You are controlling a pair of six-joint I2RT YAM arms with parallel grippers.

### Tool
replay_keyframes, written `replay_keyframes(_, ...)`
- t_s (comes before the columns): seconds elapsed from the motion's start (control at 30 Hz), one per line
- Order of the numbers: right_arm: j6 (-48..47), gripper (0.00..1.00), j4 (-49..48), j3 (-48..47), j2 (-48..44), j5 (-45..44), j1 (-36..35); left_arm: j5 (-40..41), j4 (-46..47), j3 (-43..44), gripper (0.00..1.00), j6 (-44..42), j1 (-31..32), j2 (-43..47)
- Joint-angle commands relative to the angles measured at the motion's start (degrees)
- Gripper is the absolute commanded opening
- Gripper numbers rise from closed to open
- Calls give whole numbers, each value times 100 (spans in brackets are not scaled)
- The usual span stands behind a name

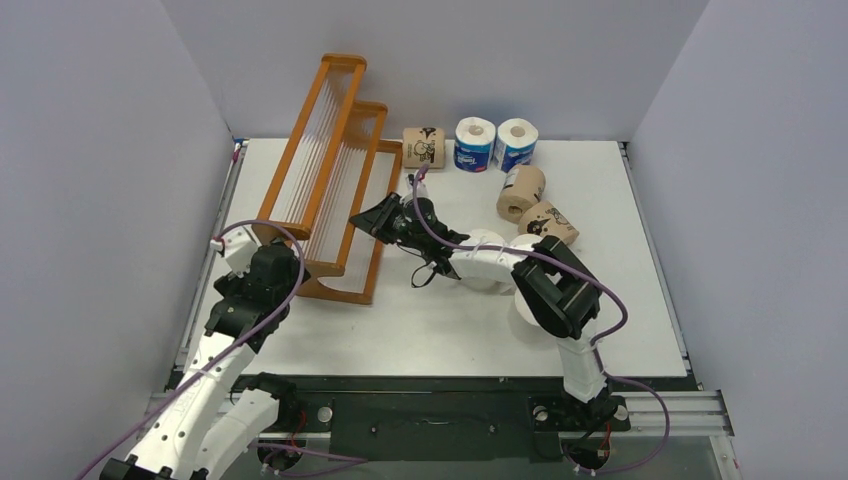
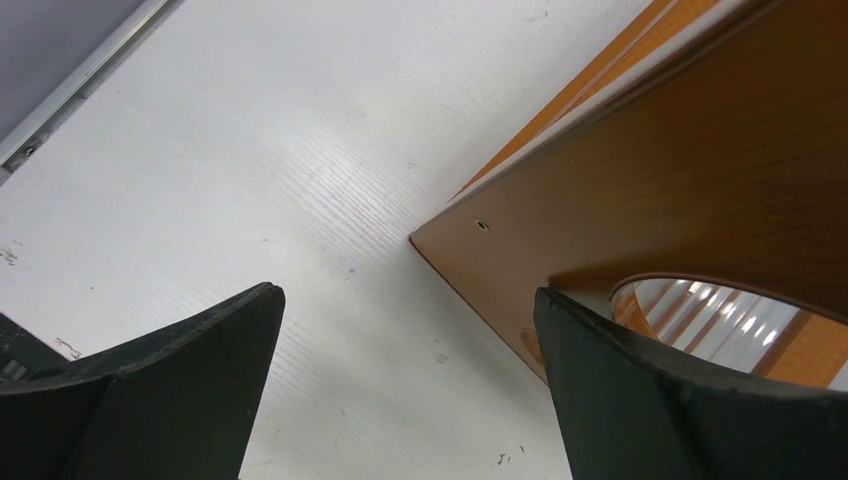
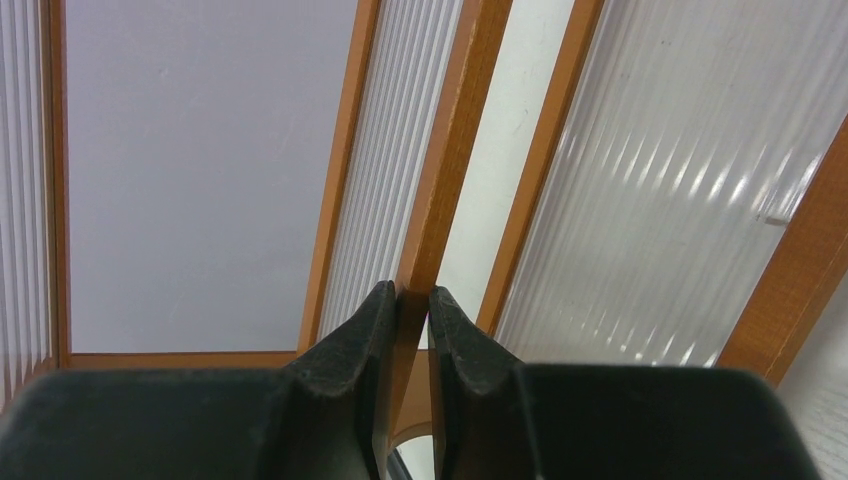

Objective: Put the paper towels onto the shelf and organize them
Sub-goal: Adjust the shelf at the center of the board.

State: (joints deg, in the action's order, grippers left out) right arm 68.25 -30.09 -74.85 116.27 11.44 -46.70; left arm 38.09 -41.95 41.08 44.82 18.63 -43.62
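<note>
The orange-brown wooden shelf (image 1: 330, 170) stands angled on the left half of the table. My right gripper (image 1: 372, 222) is shut on one of its thin rails (image 3: 455, 150), which sits between the fingertips (image 3: 370, 310). My left gripper (image 2: 410, 300) is open and empty well above the table, beside the near side panel (image 2: 680, 180) with its oval cutout. The paper towels lie on the table right of the shelf: a brown roll (image 1: 424, 147), two blue-and-white rolls (image 1: 475, 144) (image 1: 517, 143), two more brown rolls (image 1: 521, 191) (image 1: 548, 222), and white rolls (image 1: 487, 243) partly hidden under my right arm.
Grey walls enclose the white table (image 1: 430, 330) on the left, back and right. A metal rail (image 1: 205, 260) runs along its left edge, close to my left arm. Purple cables loop around both arms.
</note>
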Motion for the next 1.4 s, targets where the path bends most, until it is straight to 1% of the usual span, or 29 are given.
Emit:
replay_keyframes(0.0,221,0,-353,154,-136,429,-561,74,684,251,96,79,-222,-34)
replay_keyframes(0.27,336,0,-145,-246,60,-1,-891,-150,745,308,96,37,-600,-52)
replay_keyframes(0.47,297,0,30,-484,146,41,-962,-283,778,310,96,-39,-859,-44)
replay_keyframes(0.5,256,3,74,-466,109,59,-941,-310,782,307,96,-60,-869,-25)
replay_keyframes(0.53,190,15,155,-419,26,66,-879,-354,789,300,96,-78,-898,-16)
replay_keyframes(0.57,176,22,173,-321,-30,81,-847,-396,787,298,96,-109,-906,7)
replay_keyframes(0.6,159,34,176,-201,-147,131,-755,-410,788,292,96,-125,-923,26)
replay_keyframes(0.63,152,39,200,-142,-201,153,-701,-434,787,289,96,-160,-927,54)
replay_keyframes(0.67,123,49,229,-42,-315,215,-591,-452,781,283,96,-172,-935,72)
replay_keyframes(0.7,103,52,279,17,-381,252,-536,-491,770,276,96,-181,-942,108)
replay_keyframes(0.73,44,58,295,147,-529,295,-415,-506,742,273,96,-182,-952,125)
replay_keyframes(0.8,-58,64,357,310,-752,375,-233,-585,701,265,96,-163,-957,190)
replay_keyframes(0.9,-179,66,369,427,-939,549,129,-730,661,244,96,-106,-958,323)
replay_keyframes(1.03,-262,67,281,169,-719,800,536,-841,650,172,96,-37,-958,419)
replay_keyframes(1.13,-191,66,146,-423,-349,1093,769,-923,667,135,96,-12,-954,491)
replay_keyframes(1.23,81,65,-188,-898,144,1338,1021,-1014,715,97,96,-4,-955,554)
replay_keyframes(1.33,90,63,-106,-1620,514,1399,1163,-1042,721,88,96,16,-954,506)
replay_keyframes(1.37,61,62,74,-1987,725,1432,1209,-1047,730,83,96,26,-950,483)
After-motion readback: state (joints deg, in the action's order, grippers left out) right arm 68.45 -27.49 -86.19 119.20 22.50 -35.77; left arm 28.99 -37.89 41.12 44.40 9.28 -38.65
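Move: The shelf's middle-tier right rail is already pinched between the right hand's nearly shut fingertips. From that hand, the shelf's near end panel lies about 9 cm back, 8 cm left and somewhat lower; a brown-wrapped roll stands roughly 14 cm ahead and 14 cm right, on the board, and the nearest white roll about 25 cm right and 6 cm back. The open left hand has the end panel's middle some 9 cm to its right, about 2 cm ahead and slightly below. The shelf's middle rail, still pinched, is drawn about 3 cm left and a little back by the right hand, while the open left hand shifts some 3.5 cm left close beside the end panel. The right fingers then open and let go, the hand slipping back another 4 cm before swinging briskly forward, right and up by roughly 14 cm forward; the left eases about 2.5 cm back to the right and rises 2 cm. ##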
